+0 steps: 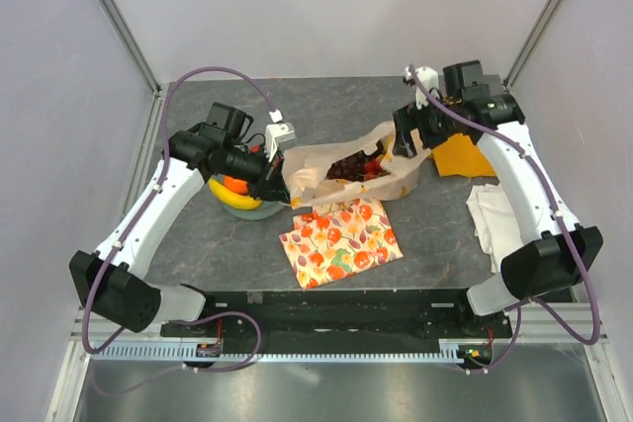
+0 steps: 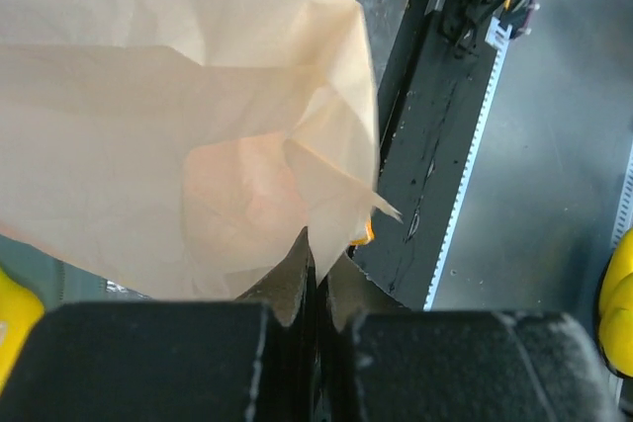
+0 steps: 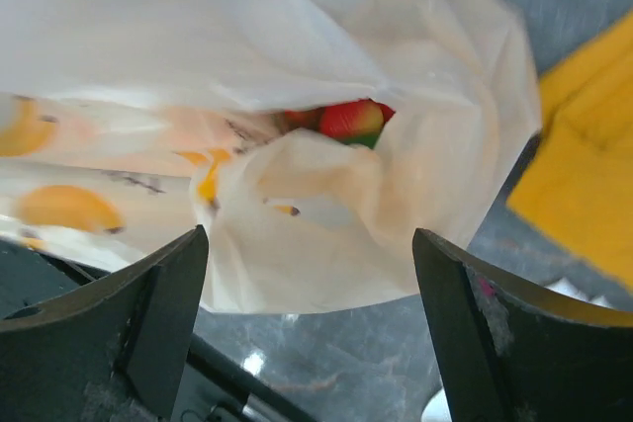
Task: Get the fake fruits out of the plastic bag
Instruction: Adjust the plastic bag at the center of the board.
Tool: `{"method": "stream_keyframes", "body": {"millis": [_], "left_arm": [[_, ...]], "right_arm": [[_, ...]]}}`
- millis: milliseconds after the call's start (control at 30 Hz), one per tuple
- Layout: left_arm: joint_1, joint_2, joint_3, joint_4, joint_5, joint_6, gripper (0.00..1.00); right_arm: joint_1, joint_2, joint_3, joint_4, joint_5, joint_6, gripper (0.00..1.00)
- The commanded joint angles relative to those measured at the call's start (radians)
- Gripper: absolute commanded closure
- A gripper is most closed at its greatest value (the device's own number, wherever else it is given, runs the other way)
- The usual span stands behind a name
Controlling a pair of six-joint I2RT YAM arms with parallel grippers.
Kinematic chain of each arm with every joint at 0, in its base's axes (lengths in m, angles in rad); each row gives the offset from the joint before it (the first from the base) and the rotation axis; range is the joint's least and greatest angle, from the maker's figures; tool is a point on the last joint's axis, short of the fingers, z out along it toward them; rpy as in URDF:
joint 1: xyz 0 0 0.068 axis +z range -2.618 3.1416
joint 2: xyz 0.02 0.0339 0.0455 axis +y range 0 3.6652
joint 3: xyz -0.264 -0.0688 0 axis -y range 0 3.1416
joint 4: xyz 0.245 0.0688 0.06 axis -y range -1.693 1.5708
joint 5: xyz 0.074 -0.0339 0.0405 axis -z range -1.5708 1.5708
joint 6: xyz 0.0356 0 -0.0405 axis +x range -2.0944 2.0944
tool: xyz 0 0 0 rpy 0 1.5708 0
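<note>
The cream plastic bag (image 1: 326, 167) lies mid-table with its mouth open. Dark grapes and red fruits (image 1: 356, 167) show inside. My left gripper (image 1: 284, 193) is shut on the bag's left edge; in the left wrist view the thin film (image 2: 198, 126) is pinched between the closed fingertips (image 2: 318, 269). My right gripper (image 1: 404, 141) is open at the bag's right end; in the right wrist view the bag (image 3: 326, 224) hangs between the spread jaws without touching them, and a red fruit (image 3: 351, 119) peeks out of it. A banana (image 1: 232, 199) and an orange (image 1: 234, 183) sit in a bowl under my left arm.
A flat fruit-patterned cloth (image 1: 341, 241) lies in front of the bag. A folded white cloth (image 1: 495, 219) lies at the right, and a yellow sheet (image 1: 460, 157) lies behind it, also in the right wrist view (image 3: 584, 195). The table's front rail (image 2: 465, 145) is close.
</note>
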Motion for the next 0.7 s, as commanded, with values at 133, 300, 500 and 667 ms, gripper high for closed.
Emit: {"method": "stream_keyframes", "body": {"millis": [133, 300, 500, 667], "left_arm": [[0.000, -0.005, -0.089, 0.094, 0.004, -0.019, 0.98], [0.002, 0.044, -0.040, 0.150, 0.007, -0.131, 0.98], [0.000, 0.053, -0.029, 0.165, -0.011, -0.155, 0.98], [0.002, 0.047, -0.054, 0.176, -0.007, -0.156, 0.99]], "right_arm": [[0.170, 0.006, 0.215, 0.095, -0.336, -0.148, 0.22], [0.272, 0.037, 0.025, 0.114, -0.330, -0.306, 0.48], [0.274, 0.068, -0.127, 0.188, 0.013, -0.271, 0.60], [0.277, -0.047, -0.295, 0.138, 0.096, -0.306, 0.59]]}}
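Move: The plastic bag lies sideways with its mouth gaping, its middle about 9 cm left of the right hand, 4 cm back and some 12 cm below. Inside, a red-green fruit sits roughly 5 cm left, 3 back and 16 below; the orange cloth is about 17 cm right, 1 ahead and 20 down. The left hand already pinches the bag's left rim, its middle about 13 cm right, 4 ahead and 8 below; the patterned cloth lies some 11 right, 9 back and 20 below. The left fingers keep the bag's left rim pinched, sinking some 3 cm and easing slightly forward, while the right hand swings over the bag in an arc: up about 10 cm and leftward, then back a little and steeply down towards its front wall, drifting right again. It turns about 30 degrees counter-clockwise as its fingers close to under half open; whether they touch the film can't be seen. ##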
